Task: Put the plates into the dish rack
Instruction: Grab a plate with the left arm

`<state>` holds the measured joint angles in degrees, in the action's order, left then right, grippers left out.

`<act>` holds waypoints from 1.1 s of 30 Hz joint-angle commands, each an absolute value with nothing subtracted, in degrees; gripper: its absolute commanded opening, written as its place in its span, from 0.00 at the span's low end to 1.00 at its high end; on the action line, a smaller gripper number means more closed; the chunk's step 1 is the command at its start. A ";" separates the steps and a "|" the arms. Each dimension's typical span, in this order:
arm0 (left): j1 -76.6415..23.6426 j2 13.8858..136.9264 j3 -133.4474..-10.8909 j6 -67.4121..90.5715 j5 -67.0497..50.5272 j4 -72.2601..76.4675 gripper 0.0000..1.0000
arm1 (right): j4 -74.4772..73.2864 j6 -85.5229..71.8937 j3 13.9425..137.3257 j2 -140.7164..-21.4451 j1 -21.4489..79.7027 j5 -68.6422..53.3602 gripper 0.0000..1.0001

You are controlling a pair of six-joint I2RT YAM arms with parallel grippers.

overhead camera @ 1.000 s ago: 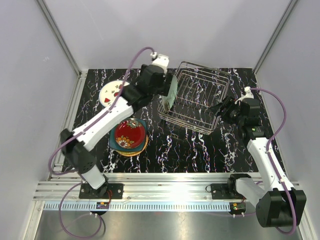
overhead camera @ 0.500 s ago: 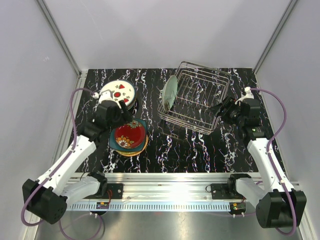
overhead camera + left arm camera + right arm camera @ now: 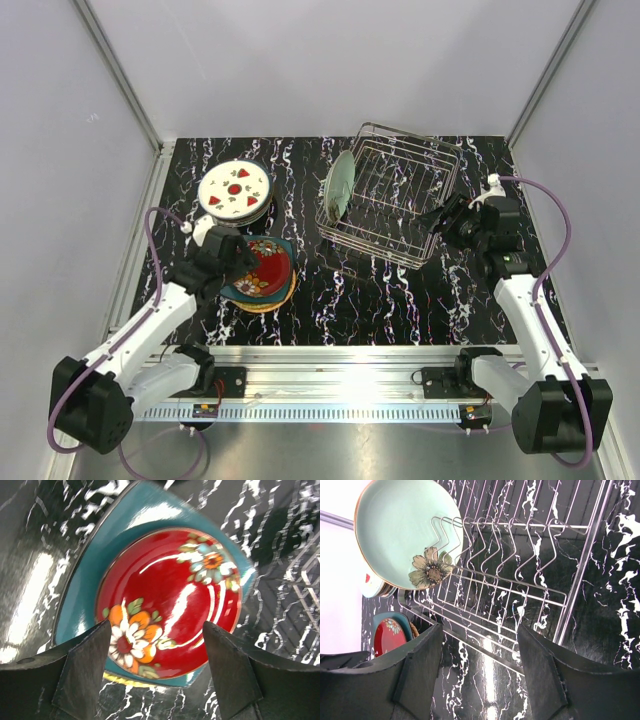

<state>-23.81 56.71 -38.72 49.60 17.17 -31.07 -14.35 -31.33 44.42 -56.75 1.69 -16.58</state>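
Observation:
The wire dish rack (image 3: 400, 200) stands at the back right, with a mint-green flower plate (image 3: 340, 185) upright in its left end slot. A red flowered plate (image 3: 265, 268) lies on a dark teal plate (image 3: 95, 555), which rests on an orange-tan one (image 3: 117, 681). My left gripper (image 3: 238, 258) hovers open over the red plate's left edge, empty. A white strawberry plate (image 3: 235, 188) tops a second stack behind. My right gripper (image 3: 442, 217) is open and empty at the rack's right near corner (image 3: 480, 630), facing the mint plate (image 3: 405, 530).
The black marbled table (image 3: 350, 290) is walled by white panels at the left, back and right. An aluminium rail (image 3: 330, 360) runs along the near edge by the arm bases.
My left arm has let go of the mint-green plate in the rack, drawn back and swung down-left over the red plate stack. The right arm has stayed put.

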 commanded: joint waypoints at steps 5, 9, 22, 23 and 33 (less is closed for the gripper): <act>-22.94 54.14 -35.25 53.26 18.20 -28.13 0.76 | -11.78 -31.46 44.47 -56.86 1.58 -18.11 0.68; -22.68 53.18 -33.05 53.52 17.23 -27.07 0.76 | -11.87 -31.46 44.47 -57.22 1.67 -18.37 0.69; -21.97 53.00 -28.39 54.75 14.77 -21.54 0.70 | -12.13 -31.46 44.47 -57.57 1.67 -17.84 0.68; -21.97 52.91 -28.13 54.84 14.42 -21.27 0.68 | -12.04 -31.46 44.39 -57.66 1.67 -17.93 0.68; -21.88 50.98 -24.79 57.65 13.45 -19.42 0.47 | -12.04 -31.46 44.47 -57.83 1.58 -18.02 0.68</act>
<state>-22.02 52.53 -26.04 55.90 14.61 -22.17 -14.35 -31.33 44.31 -57.84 1.69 -17.26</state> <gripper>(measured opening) 0.508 0.684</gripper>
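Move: The red plate's middle lies about 4 cm to the left hand's right, 2 cm ahead and some 6 cm below. The teal plate is right under it, its middle about 3 cm right of the hand. The white plate stack stands roughly 17 cm farther out than the red plate and 5 cm left of it; the dish rack's middle is some 28 cm to the red plate's right and 15 cm beyond. From the right hand, the red plate lies about 38 cm left, 7 cm back and 15 cm down. The left fingers come to the red plate's left, near rim, one on the rim's outer side and the other reaching over the flowered face. The hand sinks about 5 cm, easing back a couple of centimetres on the way, then the fingers close by about a third of their opening while the last of the descent goes slowly. ##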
